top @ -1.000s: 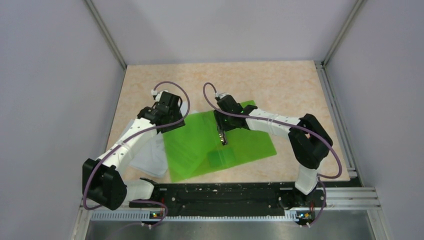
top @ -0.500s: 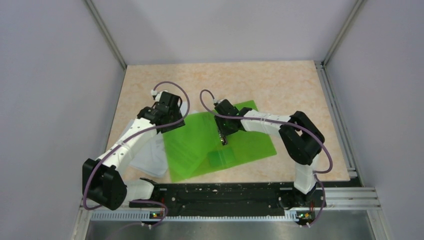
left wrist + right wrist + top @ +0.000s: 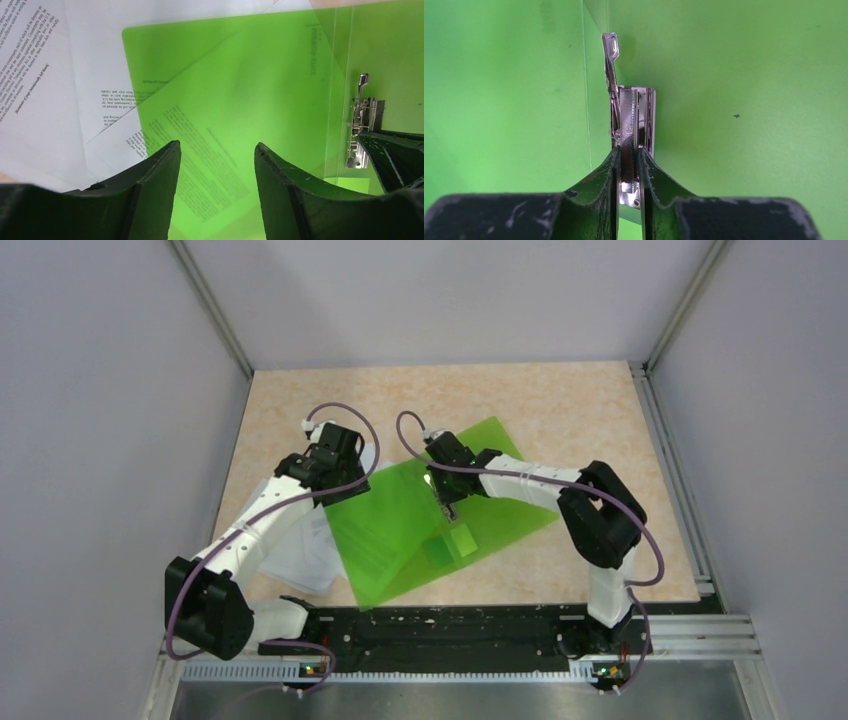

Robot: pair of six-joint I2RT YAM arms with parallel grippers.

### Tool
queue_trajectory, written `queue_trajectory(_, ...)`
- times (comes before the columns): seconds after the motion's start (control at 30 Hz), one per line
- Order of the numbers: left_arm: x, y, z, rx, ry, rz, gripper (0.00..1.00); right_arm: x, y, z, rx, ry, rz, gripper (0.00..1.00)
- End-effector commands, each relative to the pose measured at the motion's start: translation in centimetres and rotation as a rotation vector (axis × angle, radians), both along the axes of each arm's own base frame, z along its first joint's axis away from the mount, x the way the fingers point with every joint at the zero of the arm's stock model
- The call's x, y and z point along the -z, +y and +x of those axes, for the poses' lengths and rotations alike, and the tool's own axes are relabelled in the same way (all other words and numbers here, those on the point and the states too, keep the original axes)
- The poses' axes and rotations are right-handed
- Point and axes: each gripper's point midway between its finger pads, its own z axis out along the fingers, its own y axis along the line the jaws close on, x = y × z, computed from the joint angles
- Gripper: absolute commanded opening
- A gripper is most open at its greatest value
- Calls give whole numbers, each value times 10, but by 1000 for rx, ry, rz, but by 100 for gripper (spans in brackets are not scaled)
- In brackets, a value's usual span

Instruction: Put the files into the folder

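Note:
The green folder [image 3: 400, 530] lies open on the table, its metal clip [image 3: 629, 120] at the fold. My right gripper [image 3: 628, 150] is shut on the clip's bar, both fingers pressed against its sides; in the top view the right gripper [image 3: 449, 508] sits at the folder's middle. My left gripper [image 3: 217, 145] hangs open over the folder's left flap [image 3: 240, 90], nothing between its fingers. The files [image 3: 50, 75], white printed sheets, lie to the left [image 3: 300, 555]. Part of one sheet shows through the green flap [image 3: 200, 165].
The beige table [image 3: 560, 410] is fenced by a grey wall [image 3: 100, 390] on the left and a metal rail [image 3: 680, 490] on the right. The black base bar [image 3: 440, 630] runs along the near edge.
My right gripper has narrowed and closed on the clip. The folder has turned slightly counter-clockwise, its far corner now further back. The left arm has stayed put.

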Motion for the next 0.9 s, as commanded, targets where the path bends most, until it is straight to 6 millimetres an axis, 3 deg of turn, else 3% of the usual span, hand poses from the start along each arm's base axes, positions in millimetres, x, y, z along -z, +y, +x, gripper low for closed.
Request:
queue_trajectory(0.0,-14,-3,9,-9,-37,-19,61,-33,3,31,40,-92,42,13)
queue_trajectory(0.3,-15,-3,11,-7,-35,-17,61,-61,-38,82,88,-142,63,12)
queue_trajectory(0.47,-12,-3,12,-8,-24,-14,61,-73,-82,114,128,-142,101,12)
queue_trajectory(0.7,-7,-4,19,-43,-8,-33,61,-68,-144,146,186,-138,61,11)
queue_trajectory(0.87,-2,-4,26,-55,9,-44,62,-64,-172,164,194,-153,26,11)
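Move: I'm taking the open green folder to the bare far-right part of the table, whose middle lies some 17 cm ahead of my right hand, 22 cm to its right and about 3 cm below. The middle paper sheet, under the folder's left cover, is about 17 cm left of my right hand and 6 cm back; the left papers are about 37 cm left and 9 cm back. From my left hand, that bare spot is roughly 43 cm right, 17 cm ahead and 12 cm lower. Still pinching the folder's metal clip in my right hand, I haul the open folder off the papers towards the far-right part of the table. I start forward, then swing more and more to the right, about 17 cm right and 14 cm forward in all, rising some 4 cm and turning about 15 degrees clockwise while my fingers keep their hold. ##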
